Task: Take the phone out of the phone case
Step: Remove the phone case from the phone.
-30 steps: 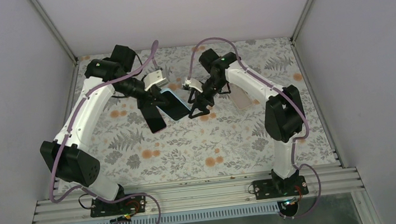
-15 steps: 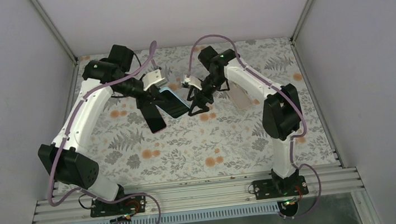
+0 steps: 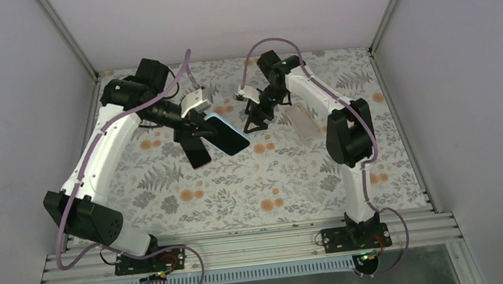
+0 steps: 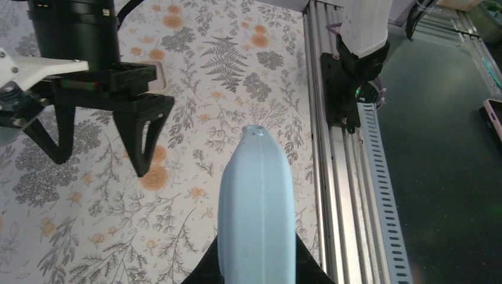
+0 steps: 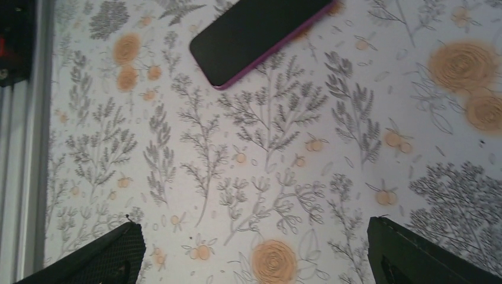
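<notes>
My left gripper (image 3: 198, 125) is shut on a light blue phone case (image 3: 227, 134) and holds it tilted above the table. In the left wrist view the case (image 4: 256, 207) shows edge-on between my fingers (image 4: 308, 271). A phone sits inside it. My right gripper (image 3: 255, 121) hangs open and empty just right of the case, not touching it. It also shows in the left wrist view (image 4: 100, 165). A black phone with a purple rim (image 3: 196, 150) lies flat on the table below the case, and the right wrist view shows it too (image 5: 260, 35).
A pale beige slab (image 3: 301, 120) lies on the floral table cover (image 3: 275, 182) right of the right gripper. Grey walls close in the back and sides. An aluminium rail (image 3: 246, 246) runs along the near edge.
The left gripper has lifted the blue case a little. The right gripper has drawn back and away from the case, still open.
</notes>
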You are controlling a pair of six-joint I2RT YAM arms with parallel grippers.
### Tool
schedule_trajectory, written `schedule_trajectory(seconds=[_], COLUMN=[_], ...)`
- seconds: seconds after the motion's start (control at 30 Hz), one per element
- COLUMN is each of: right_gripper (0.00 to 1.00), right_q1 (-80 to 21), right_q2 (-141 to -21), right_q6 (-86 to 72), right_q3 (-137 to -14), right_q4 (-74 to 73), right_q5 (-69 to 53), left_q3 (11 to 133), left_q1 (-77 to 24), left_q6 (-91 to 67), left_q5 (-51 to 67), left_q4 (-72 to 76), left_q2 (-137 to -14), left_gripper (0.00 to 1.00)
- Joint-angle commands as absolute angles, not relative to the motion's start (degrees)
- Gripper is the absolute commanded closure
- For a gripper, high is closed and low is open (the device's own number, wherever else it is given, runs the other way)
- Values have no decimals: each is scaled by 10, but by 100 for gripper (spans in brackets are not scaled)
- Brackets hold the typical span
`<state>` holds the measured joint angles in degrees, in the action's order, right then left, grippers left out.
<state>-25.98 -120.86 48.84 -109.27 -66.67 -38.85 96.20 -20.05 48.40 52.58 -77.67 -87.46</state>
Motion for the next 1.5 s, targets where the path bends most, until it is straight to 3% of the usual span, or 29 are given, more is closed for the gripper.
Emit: schedule_trajectory(seconds=[0.0,0.5,1.47], right_gripper=[8,7,8], right_q1=[-249,-292,-301], right_q2=[-1213,-1051,-1041], right_q6=[477,534,554], right_q3=[-1122,-976,-991], right_q4=[-645,-703,-734], right_q5=[-380,-461,-480], left_q3=[965,956,960], left_q1=[-200,-199,-199], left_q6=[485,502,493], left_q5=[577,549,546], left_q4=[-779,-779,-778], left_q2=[-863,-887,-885], left_gripper=[98,98,98])
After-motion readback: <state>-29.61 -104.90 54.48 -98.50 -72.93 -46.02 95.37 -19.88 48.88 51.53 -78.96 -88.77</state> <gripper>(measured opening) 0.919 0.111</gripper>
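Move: The cased phone's middle is about 12 cm back, 7 cm left and some 12 cm above the open right hand. The bare phone on the table lies about 21 cm to the right hand's left, almost level with it and 14 cm below. The pale empty case is some 20 cm to the right hand's right, 6 cm farther out and 14 cm below. For the left hand, the phone it grips has its middle about 5 cm right and 4 cm below. The left fingers keep their pinch on the upper end of the cased phone, sinking only some 1.5 cm. The right hand, fingers wide open, edges forward a centimetre, then draws back to about 9 cm behind its start while rising about 6 cm, turning roughly 10 degrees counter-clockwise. It slows beside the phone's free lower end, coming close; contact there can't be seen. ##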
